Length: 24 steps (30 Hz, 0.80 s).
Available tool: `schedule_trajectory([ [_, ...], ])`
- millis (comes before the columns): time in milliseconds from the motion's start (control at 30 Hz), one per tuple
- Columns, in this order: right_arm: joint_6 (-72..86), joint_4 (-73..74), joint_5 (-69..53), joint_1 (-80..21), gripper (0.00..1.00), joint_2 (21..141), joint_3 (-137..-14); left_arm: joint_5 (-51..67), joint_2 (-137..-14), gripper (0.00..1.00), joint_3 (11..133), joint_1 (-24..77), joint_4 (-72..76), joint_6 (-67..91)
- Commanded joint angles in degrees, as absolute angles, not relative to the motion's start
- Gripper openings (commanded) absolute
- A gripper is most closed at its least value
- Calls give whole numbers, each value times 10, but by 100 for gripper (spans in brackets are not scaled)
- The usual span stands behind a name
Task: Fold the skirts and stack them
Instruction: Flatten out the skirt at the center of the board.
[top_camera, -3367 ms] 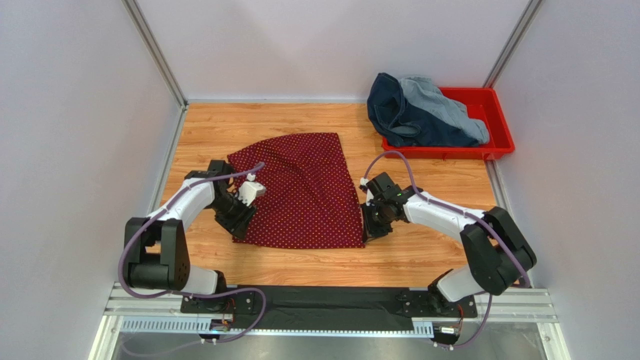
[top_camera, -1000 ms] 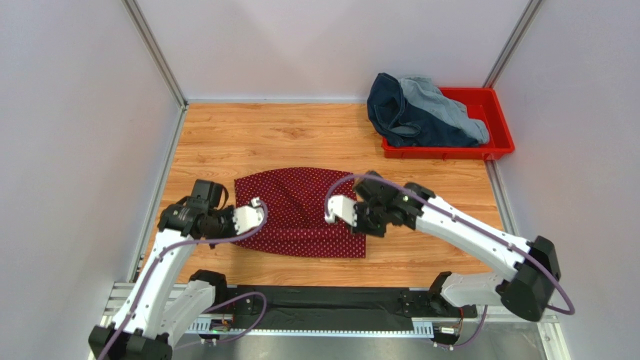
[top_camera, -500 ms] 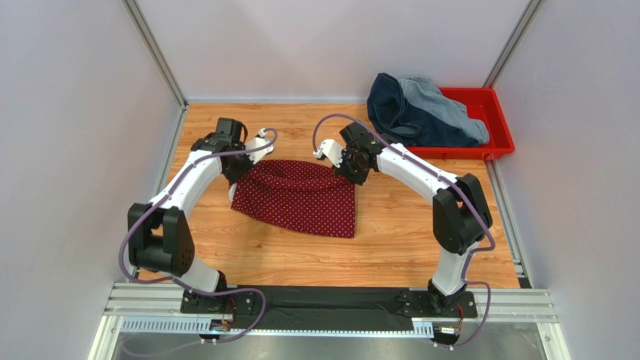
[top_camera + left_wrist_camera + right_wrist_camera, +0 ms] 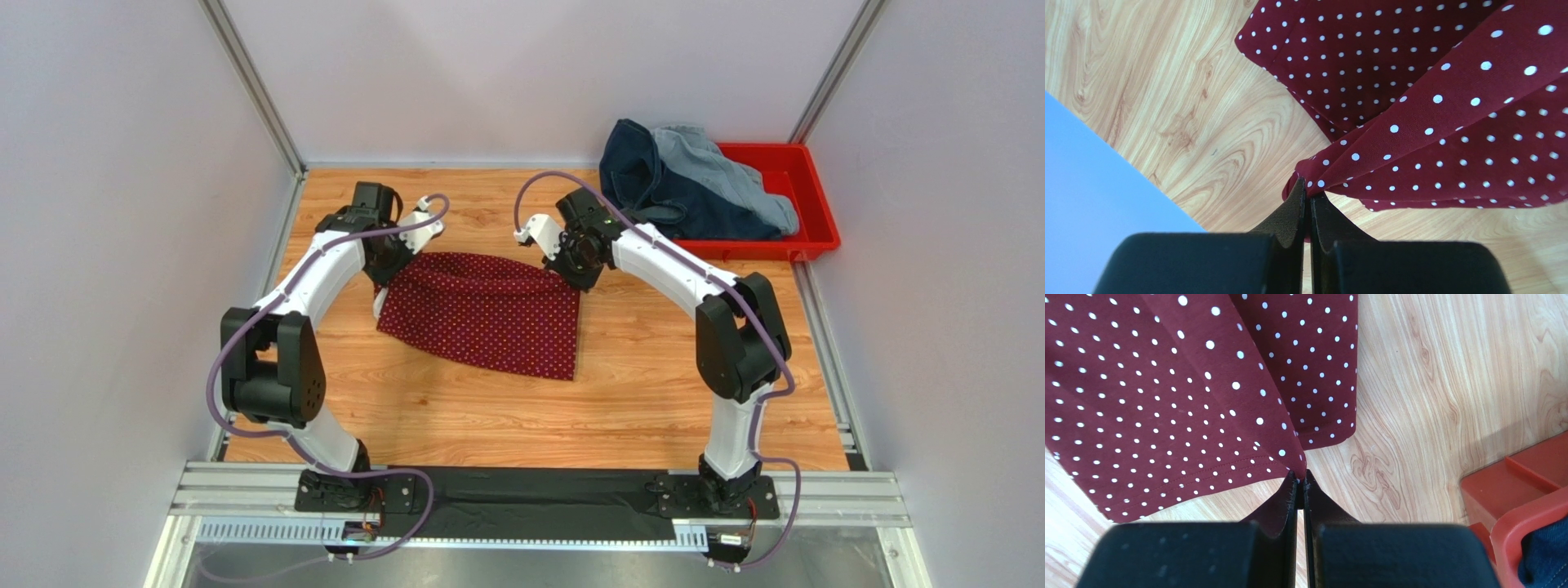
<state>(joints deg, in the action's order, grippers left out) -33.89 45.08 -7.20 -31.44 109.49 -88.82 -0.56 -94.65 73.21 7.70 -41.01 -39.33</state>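
Note:
The dark red dotted skirt [image 4: 485,315] lies doubled over on the wooden table [image 4: 662,380], its far edge lifted by both arms. My left gripper [image 4: 395,261] is shut on the skirt's far left corner [image 4: 1315,174]. My right gripper [image 4: 569,270] is shut on the far right corner [image 4: 1293,462]. In the left wrist view the cloth [image 4: 1438,104] fans away from my gripper [image 4: 1309,195]; the right wrist view shows the skirt's hem [image 4: 1198,404] hanging off my gripper [image 4: 1301,482]. The navy denim skirt [image 4: 662,184] and the light blue-grey skirt [image 4: 724,165] sit piled in the red tray.
The red tray [image 4: 810,227] stands at the back right corner, its rim [image 4: 1524,496] close to my right gripper. Grey walls [image 4: 147,184] close in the table on three sides. A rail [image 4: 540,502] carries the arm bases at the near edge.
Both arms have carried the skirt's near edge up and over to the far side, folding it in half. Since half a second ago they have moved slightly further back.

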Motion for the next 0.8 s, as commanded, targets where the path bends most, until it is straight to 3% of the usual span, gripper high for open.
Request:
schedule_trajectory([
  [0, -306, 431, -85, -311, 0, 1042, -903, 43, -883, 0, 749, 74, -420, -377],
  [400, -223, 354, -20, -294, 0, 837, -969, 57, -693, 0, 890, 71, -493, -397],
  [767, -175, 322, -81, -294, 0, 643, -950, 121, -612, 0, 1012, 70, -626, -376],
])
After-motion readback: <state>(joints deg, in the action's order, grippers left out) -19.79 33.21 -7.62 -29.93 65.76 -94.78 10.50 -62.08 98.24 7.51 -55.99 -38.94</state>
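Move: Both hands already pinch the top edge of the red dotted skirt, about 31 cm apart. The skirt's middle lies some 15 cm to the left hand's right, 5 cm back and 6 below. From the right hand it lies about 15 cm left and 5 back, also somewhat lower. The near right corner is roughly 17 cm back from the right hand, 1 cm left. The red bin stands about 17 cm ahead and 26 right of that hand, the denim heap 20 ahead and 18 right. Straight up, gathering speed, both hands hoist the skirt by its pinched top corners: the left rises some 32 cm, the right about 38. From midway they also draw back towards the base, 8 to 10 cm, the right easing slightly outward. The wrists tip the fingers up to point more forward and inward, the right one more, and both grips stay shut. ##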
